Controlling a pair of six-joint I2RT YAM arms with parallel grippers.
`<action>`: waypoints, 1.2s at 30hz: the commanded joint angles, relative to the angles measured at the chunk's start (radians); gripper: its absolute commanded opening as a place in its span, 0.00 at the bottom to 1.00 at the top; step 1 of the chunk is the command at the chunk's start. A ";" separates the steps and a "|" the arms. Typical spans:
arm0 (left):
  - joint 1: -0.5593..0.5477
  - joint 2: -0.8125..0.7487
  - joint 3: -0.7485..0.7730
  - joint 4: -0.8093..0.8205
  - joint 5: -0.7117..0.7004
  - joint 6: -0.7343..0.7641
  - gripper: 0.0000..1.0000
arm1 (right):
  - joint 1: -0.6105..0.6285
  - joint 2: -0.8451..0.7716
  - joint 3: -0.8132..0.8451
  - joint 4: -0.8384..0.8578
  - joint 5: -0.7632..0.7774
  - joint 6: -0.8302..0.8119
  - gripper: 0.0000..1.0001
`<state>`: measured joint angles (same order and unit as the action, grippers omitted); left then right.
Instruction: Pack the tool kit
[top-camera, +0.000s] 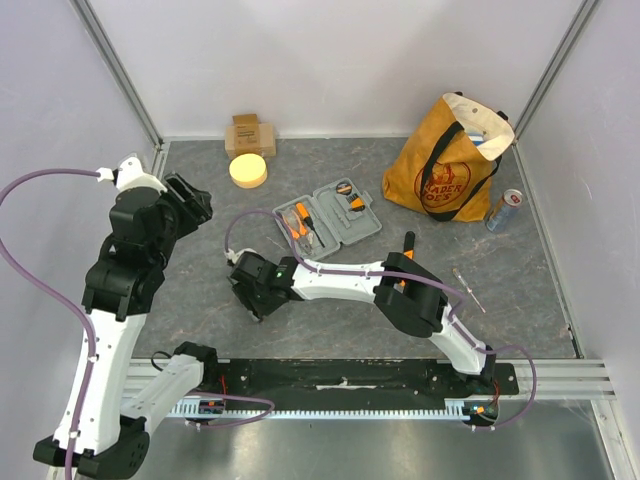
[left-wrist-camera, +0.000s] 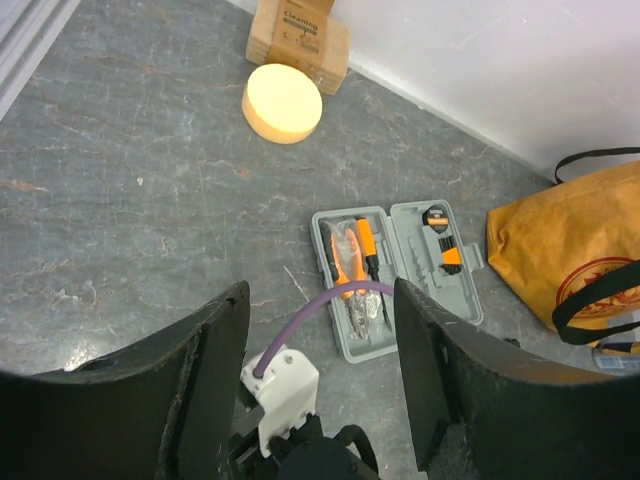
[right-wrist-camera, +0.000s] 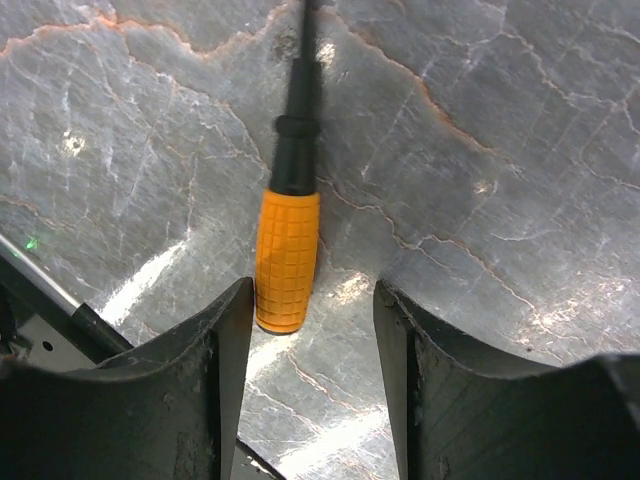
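Observation:
The tool kit's grey case (top-camera: 327, 218) lies open mid-table, with orange-handled pliers (left-wrist-camera: 345, 265) and a screwdriver (left-wrist-camera: 368, 245) in its slots. My left gripper (left-wrist-camera: 320, 340) hangs open and empty above the table, left of the case (left-wrist-camera: 395, 275). My right gripper (right-wrist-camera: 312, 310) is open just above the tabletop, left of centre near the front. An orange-handled screwdriver (right-wrist-camera: 287, 255) lies flat there, its handle end beside the left fingertip (right-wrist-camera: 232, 305), not gripped. In the top view the right gripper (top-camera: 245, 290) hides this screwdriver.
An orange-brown tote bag (top-camera: 450, 160) stands at the back right with a can (top-camera: 503, 210) beside it. A cardboard box (top-camera: 249, 133) and a yellow disc (top-camera: 248, 170) sit at the back. A thin metal rod (top-camera: 468, 290) and a partly hidden orange-and-black tool (top-camera: 405, 250) lie by the right arm.

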<state>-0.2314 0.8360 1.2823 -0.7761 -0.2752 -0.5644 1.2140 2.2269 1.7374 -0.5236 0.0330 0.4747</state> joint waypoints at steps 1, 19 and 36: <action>0.000 -0.038 -0.012 -0.012 0.008 -0.008 0.66 | -0.002 0.020 0.024 0.011 0.053 0.039 0.57; -0.003 0.055 0.023 -0.002 0.037 -0.012 0.66 | -0.016 -0.079 -0.053 0.082 0.131 -0.177 0.00; -0.002 0.305 0.063 0.188 0.270 -0.023 0.62 | -0.398 -0.395 -0.299 0.131 0.142 -0.157 0.00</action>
<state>-0.2314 1.0645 1.3079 -0.6842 -0.1001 -0.5659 0.8265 1.8328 1.4246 -0.3660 0.1616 0.3618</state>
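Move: The last screwdriver's orange handle lies almost between the right fingers: some 1 cm ahead, 1 cm to the left and 1 cm below, its shaft pointing away from the base. From that hand, the open tool case is centred about 21 cm ahead and 16 cm right; the packed screwdriver is 20 cm ahead, 12 cm right, and the pliers 20 cm ahead, 9 cm right. From the raised left hand the handle is roughly 8 cm back, 10 cm right and 34 cm below. Keep the right gripper almost still, close its fingers on the screwdriver's handle, then carry it forward and right, about 16 and 14 cm, rising some 9 cm towards the open case, turning the hand roughly 20 degrees clockwise. Meanwhile bring the empty, open left gripper forward, right and a little down towards the case, about 5 cm forward. ##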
